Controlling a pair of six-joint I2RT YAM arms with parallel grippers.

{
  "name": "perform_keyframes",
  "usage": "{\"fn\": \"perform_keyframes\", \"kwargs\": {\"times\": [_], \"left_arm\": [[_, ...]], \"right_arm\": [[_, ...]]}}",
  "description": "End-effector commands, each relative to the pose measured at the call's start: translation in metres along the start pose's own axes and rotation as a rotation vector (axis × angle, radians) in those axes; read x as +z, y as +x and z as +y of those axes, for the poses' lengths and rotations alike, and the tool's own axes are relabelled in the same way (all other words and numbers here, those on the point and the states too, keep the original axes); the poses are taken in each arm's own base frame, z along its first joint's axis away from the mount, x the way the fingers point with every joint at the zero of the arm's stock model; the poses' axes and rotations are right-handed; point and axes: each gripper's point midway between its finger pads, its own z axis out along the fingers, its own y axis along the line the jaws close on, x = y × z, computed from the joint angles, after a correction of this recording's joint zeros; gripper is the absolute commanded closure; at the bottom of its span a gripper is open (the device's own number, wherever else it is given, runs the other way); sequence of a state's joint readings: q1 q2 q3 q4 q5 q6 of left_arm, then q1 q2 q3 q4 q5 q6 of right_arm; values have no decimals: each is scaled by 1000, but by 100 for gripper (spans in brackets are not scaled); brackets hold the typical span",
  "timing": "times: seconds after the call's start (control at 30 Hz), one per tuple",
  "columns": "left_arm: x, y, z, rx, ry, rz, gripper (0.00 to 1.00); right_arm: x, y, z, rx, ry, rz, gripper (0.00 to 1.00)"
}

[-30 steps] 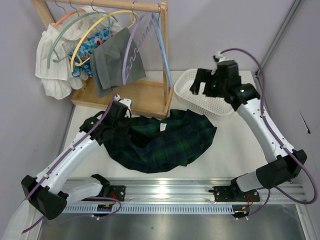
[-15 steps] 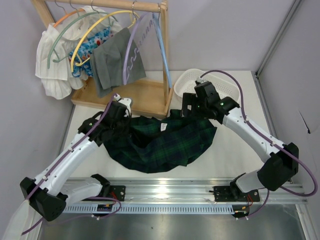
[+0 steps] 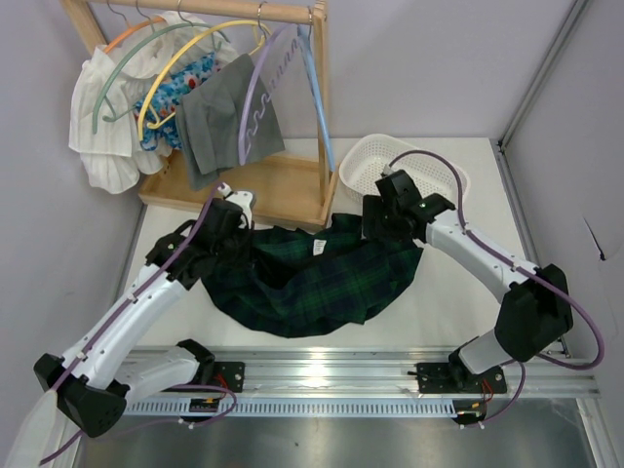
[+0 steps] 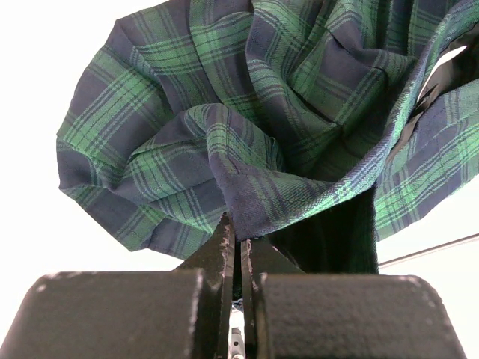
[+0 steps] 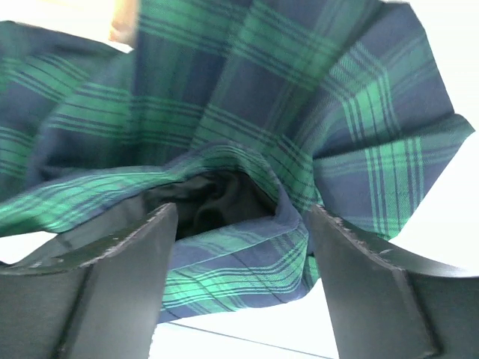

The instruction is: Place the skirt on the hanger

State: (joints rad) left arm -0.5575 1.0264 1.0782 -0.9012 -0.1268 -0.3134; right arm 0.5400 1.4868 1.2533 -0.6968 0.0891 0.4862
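Note:
The dark green and navy plaid skirt (image 3: 312, 278) lies spread on the table between both arms, its small white label (image 3: 317, 247) showing near the top edge. My left gripper (image 3: 231, 226) is shut on a fold of the skirt's (image 4: 299, 112) left edge, the cloth pinched at the fingertips of the left gripper (image 4: 238, 228). My right gripper (image 3: 378, 222) is low over the skirt's upper right edge. In the right wrist view the right gripper (image 5: 239, 217) stands open, a bunched fold of skirt (image 5: 247, 97) between its fingers. The lavender hanger (image 3: 252, 93) hangs on the rack.
A wooden rack (image 3: 283, 185) stands at the back left with a grey garment (image 3: 219, 127), a white ruffled garment (image 3: 97, 127), a light blue hanger (image 3: 317, 88) and a yellow hanger (image 3: 208, 32). A white basket (image 3: 434, 175) sits just behind the right gripper.
The right arm has swung from above the basket down and left onto the skirt's upper right edge. The left gripper keeps its hold and has barely shifted.

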Motion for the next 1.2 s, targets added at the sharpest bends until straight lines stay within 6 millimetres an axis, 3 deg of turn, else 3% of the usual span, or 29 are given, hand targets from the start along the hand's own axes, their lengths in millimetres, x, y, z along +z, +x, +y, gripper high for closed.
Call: {"fn": "perform_keyframes", "kwargs": {"times": [0.0,0.13,0.23,0.37,0.47,0.5,0.57,0.6,0.8,0.97,1.07,1.13,1.17], "left_arm": [[-13,-16,-1,-27,17,-70,100],[-16,-15,5,-27,-13,-73,100],[-18,-17,5,-31,-12,-84,100],[-22,-20,6,-34,-14,-102,100],[-26,-19,10,-35,-34,-107,100],[-27,-19,11,-39,-37,-111,100],[-29,-20,12,-42,-39,-120,100],[-29,-20,12,-46,-40,-120,100],[-27,-24,13,-52,-51,-137,100],[-27,-36,3,-61,-11,-148,100],[-52,-74,-14,-79,51,-208,100],[-56,-83,-19,-80,50,-193,100],[-77,-105,-24,-86,69,-252,100]], "right_arm": [[14,8,-3,-2,27,14,25],[10,10,-2,-4,22,2,33],[13,15,-11,-7,47,-2,35],[20,15,-21,2,86,-16,46],[23,13,-25,4,103,-18,65],[22,11,-26,1,112,-24,80],[19,8,-30,-1,130,-35,96],[13,6,-34,-7,151,-41,100],[-28,-14,-31,-16,122,-132,100],[-75,-22,-38,18,107,-201,100],[-102,-35,-41,54,84,-243,100],[-120,-44,-35,61,51,-273,100],[-130,-49,-30,61,25,-286,100]]}}
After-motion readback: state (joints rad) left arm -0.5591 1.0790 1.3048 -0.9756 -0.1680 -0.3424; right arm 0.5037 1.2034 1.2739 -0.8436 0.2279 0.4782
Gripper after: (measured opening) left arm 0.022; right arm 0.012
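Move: The right end of the skirt's waistband, a fold in the dark plaid, lies close under the open right hand: about 5 cm below, some 2 cm to the right and 1 cm back. From that hand, the middle of the white basket is roughly 15 cm ahead and 5 cm right, and the rack base's near right corner about 5 cm ahead and 13 cm left, both some 11 cm lower. The left hand already holds the other end of the waistband; the right end is about 29 cm to its right, 6 cm ahead and 8 cm below. The right hand sinks about 4 cm onto the fold at the waistband's right end, edging slightly right and back while its fingers close to pinch the cloth, then climbs some 12 cm with it, drawing right and a little back towards its own arm as the fingertips tilt up and outward. The left hand keeps its grip on the opposite end, first easing a centimetre or two left and up to take the cloth away from the right hand, then near the end rising quickly about 5 cm and slightly forward and right. ##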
